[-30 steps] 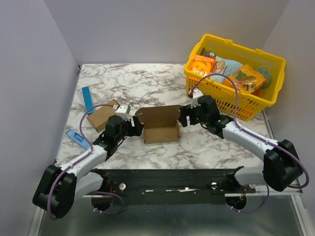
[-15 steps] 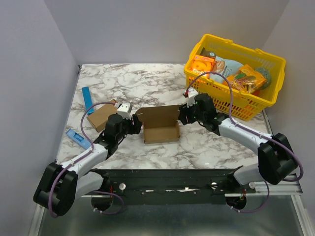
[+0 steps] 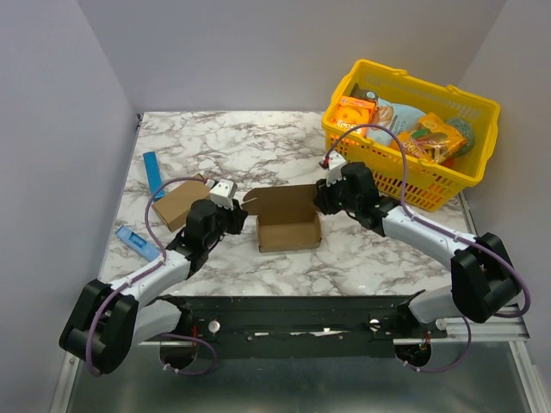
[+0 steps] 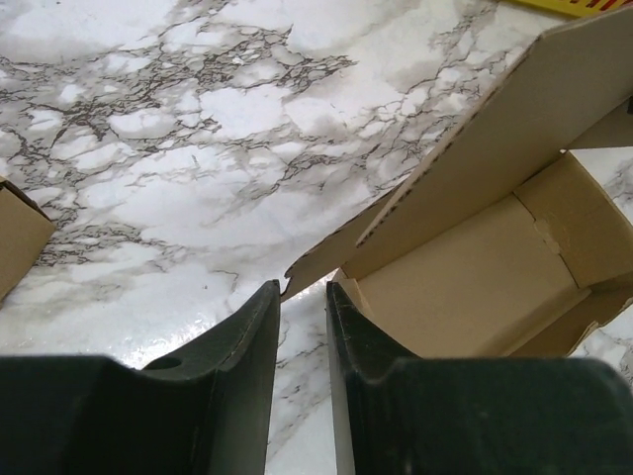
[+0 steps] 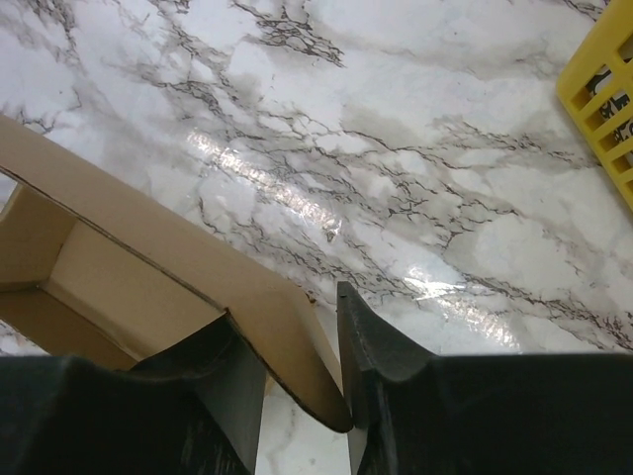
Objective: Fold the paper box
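The paper box [image 3: 288, 231] is a plain brown carton in the middle of the table, with its lid [image 3: 282, 201] raised at the back. My left gripper [image 3: 240, 218] is at the box's left end. In the left wrist view its fingers [image 4: 252, 336] stand a narrow gap apart with marble showing between them, and the corner of the lid's side flap [image 4: 321, 259] sits just off the tips of this gripper [image 4: 302, 289]. My right gripper [image 3: 321, 200] is at the lid's right end. It [image 5: 287, 315] is open, with the lid's right flap [image 5: 272, 327] lying between the fingers and touching the right one.
A yellow basket [image 3: 448, 185] with orange snack boxes [image 3: 353, 114] stands at the back right, close behind my right arm. Another brown carton [image 3: 176, 205] lies left of my left gripper. Two blue items [image 3: 153, 172] [image 3: 135, 241] lie near the table's left edge.
Both grippers have narrowed a lot. Each has barely moved from its place, and the box has shifted slightly to the right.
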Robot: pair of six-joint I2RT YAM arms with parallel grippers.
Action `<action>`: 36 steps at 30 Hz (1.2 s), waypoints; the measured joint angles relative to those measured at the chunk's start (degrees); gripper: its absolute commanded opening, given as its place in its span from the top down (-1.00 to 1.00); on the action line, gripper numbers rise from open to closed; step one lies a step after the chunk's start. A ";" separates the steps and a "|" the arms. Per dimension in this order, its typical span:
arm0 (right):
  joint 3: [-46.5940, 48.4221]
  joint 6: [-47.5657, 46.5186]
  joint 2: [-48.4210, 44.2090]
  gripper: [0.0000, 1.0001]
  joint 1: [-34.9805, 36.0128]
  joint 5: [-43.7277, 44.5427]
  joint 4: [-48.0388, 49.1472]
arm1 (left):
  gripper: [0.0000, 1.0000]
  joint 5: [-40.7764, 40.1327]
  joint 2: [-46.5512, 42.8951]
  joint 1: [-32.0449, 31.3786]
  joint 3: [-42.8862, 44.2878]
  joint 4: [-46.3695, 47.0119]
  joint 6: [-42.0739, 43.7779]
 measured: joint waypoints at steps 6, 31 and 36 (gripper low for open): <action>0.00 -0.09 0.00 0.30 -0.11 -0.04 0.00 | 0.47 0.00 0.61 -1.16 0.02 0.44 0.59; -0.02 4.26 0.00 0.73 4.02 11.43 0.59 | 1.00 -4.50 8.63 -10.75 2.71 6.27 -2.25; -0.83 8.04 0.00 0.74 5.51 15.06 2.56 | 1.00 -6.97 9.70 -13.25 2.71 6.62 -4.59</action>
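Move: The lid's right end stands between the right hand's open fingers; the box tray lies about 8 cm left of this hand, 4 cm back and 6 cm lower. The basket is some 26 cm right and 22 cm ahead. From the left hand, the box tray is roughly 12 cm right, 1 cm back and 6 cm down, the lid's middle about 11 cm right and 3 cm ahead, and the brown carton some 16 cm left, 5 cm ahead. Left hand sweeps about 7 cm right, closing empty; right hand stays, closing on the lid's end, turning clockwise. ##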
